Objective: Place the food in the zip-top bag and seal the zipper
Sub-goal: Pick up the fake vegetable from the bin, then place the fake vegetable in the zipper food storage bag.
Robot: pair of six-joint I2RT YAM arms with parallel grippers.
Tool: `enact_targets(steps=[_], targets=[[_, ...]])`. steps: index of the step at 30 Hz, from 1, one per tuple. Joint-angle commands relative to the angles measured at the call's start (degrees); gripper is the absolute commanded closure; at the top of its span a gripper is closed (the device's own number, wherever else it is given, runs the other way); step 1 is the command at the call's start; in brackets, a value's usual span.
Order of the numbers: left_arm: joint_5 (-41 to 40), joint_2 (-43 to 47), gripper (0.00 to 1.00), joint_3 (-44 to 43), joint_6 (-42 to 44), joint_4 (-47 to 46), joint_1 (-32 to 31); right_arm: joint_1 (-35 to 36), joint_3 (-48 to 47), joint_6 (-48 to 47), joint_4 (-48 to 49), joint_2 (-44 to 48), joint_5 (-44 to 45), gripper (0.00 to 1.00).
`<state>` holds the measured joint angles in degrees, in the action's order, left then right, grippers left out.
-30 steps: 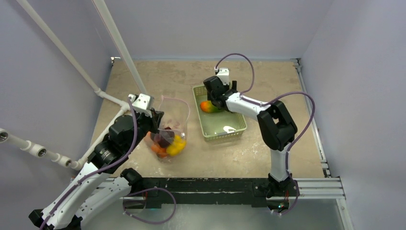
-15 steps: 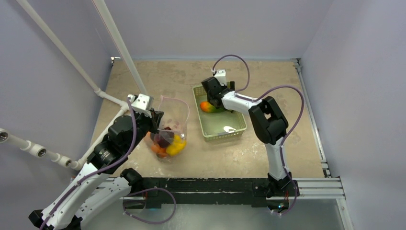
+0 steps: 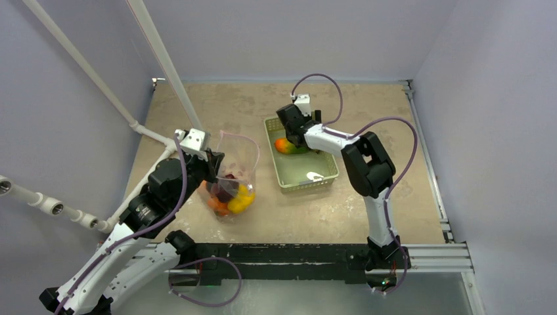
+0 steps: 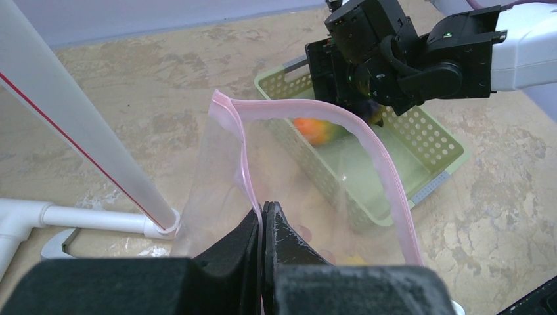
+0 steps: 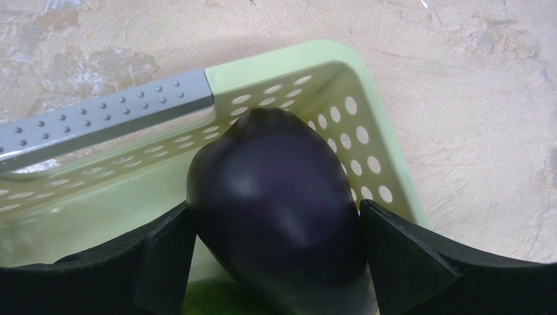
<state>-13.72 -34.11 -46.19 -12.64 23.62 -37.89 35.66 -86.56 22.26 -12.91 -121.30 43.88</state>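
Note:
The zip-top bag (image 3: 238, 152) stands open left of the basket, with food (image 3: 230, 194) in red, orange and yellow at its bottom. My left gripper (image 4: 263, 207) is shut on the near lip of the bag, pinching the pink zipper (image 4: 309, 109) and holding the mouth up. In the pale green basket (image 3: 323, 178), my right gripper (image 5: 274, 207) reaches into the far corner. Its fingers (image 5: 172, 244) press both sides of a dark purple eggplant (image 5: 276, 184) that lies against the perforated wall. An orange and green fruit (image 3: 284, 146) sits beside it.
A white pipe (image 3: 164, 65) slants across the back left, with its foot near the bag. The basket's grey handle strip (image 5: 105, 121) runs along its rim. A white patch of glare lies on the basket floor. Grey walls close the table in.
My right arm has shifted a little towards the basket's far left corner, and its jaws have narrowed onto the eggplant. The left gripper and bag have not moved.

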Motion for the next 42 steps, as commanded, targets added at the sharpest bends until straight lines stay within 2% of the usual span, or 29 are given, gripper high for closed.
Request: enact_targets(steps=[1,6,11,28,36,42], targets=[[-0.08,0.18,1.00,-2.10,0.52,-1.78,0.38,-0.27,-1.11,0.34,0.21,5.69,0.40,0.52],[-0.17,0.03,1.00,-2.14,0.49,-1.82,0.38,-0.26,0.34,0.85,0.42,11.21,-0.39,0.53],[-0.20,-0.07,1.00,-2.11,0.49,-1.85,0.43,-0.10,2.08,0.41,1.41,17.43,-4.82,0.54],[-0.26,-0.29,1.00,-2.05,0.40,-1.82,0.52,1.34,9.52,-3.43,16.85,42.92,-38.91,0.55],[-0.26,-0.08,1.00,-2.03,0.40,-1.82,0.54,2.48,12.88,0.50,24.98,50.89,-54.85,0.55],[-0.26,0.14,1.00,-2.01,0.41,-1.86,0.49,4.27,16.93,4.43,32.54,53.78,-61.48,0.56]])
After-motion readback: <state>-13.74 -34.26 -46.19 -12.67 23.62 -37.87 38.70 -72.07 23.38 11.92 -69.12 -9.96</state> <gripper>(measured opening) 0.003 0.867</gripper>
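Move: The eggplant is already between the right fingers, in the basket's far right corner. The bag's open mouth, where it is headed, lies about 20 cm back, 22 cm left and some 20 cm above the right hand. From that hand the mango sits 6 cm back and 4 cm left, and the basket's middle about 8 cm back and 1 cm left, both slightly lower. The left hand has the mouth about 5 cm ahead and 4 cm right, level with it. Keeping its pinch on the eggplant, the right hand first lifts it almost straight up out of the basket, then goes on climbing, roughly 40 cm in all, while drawing back some 18 cm and drifting left, towards the bag. On the way the wrist swings far round counter-clockwise, its left side rising, until the fingers point forward-left and slightly up instead of down into the basket, as the left hand stays still and keeps its closed grip on the bag's rim. ##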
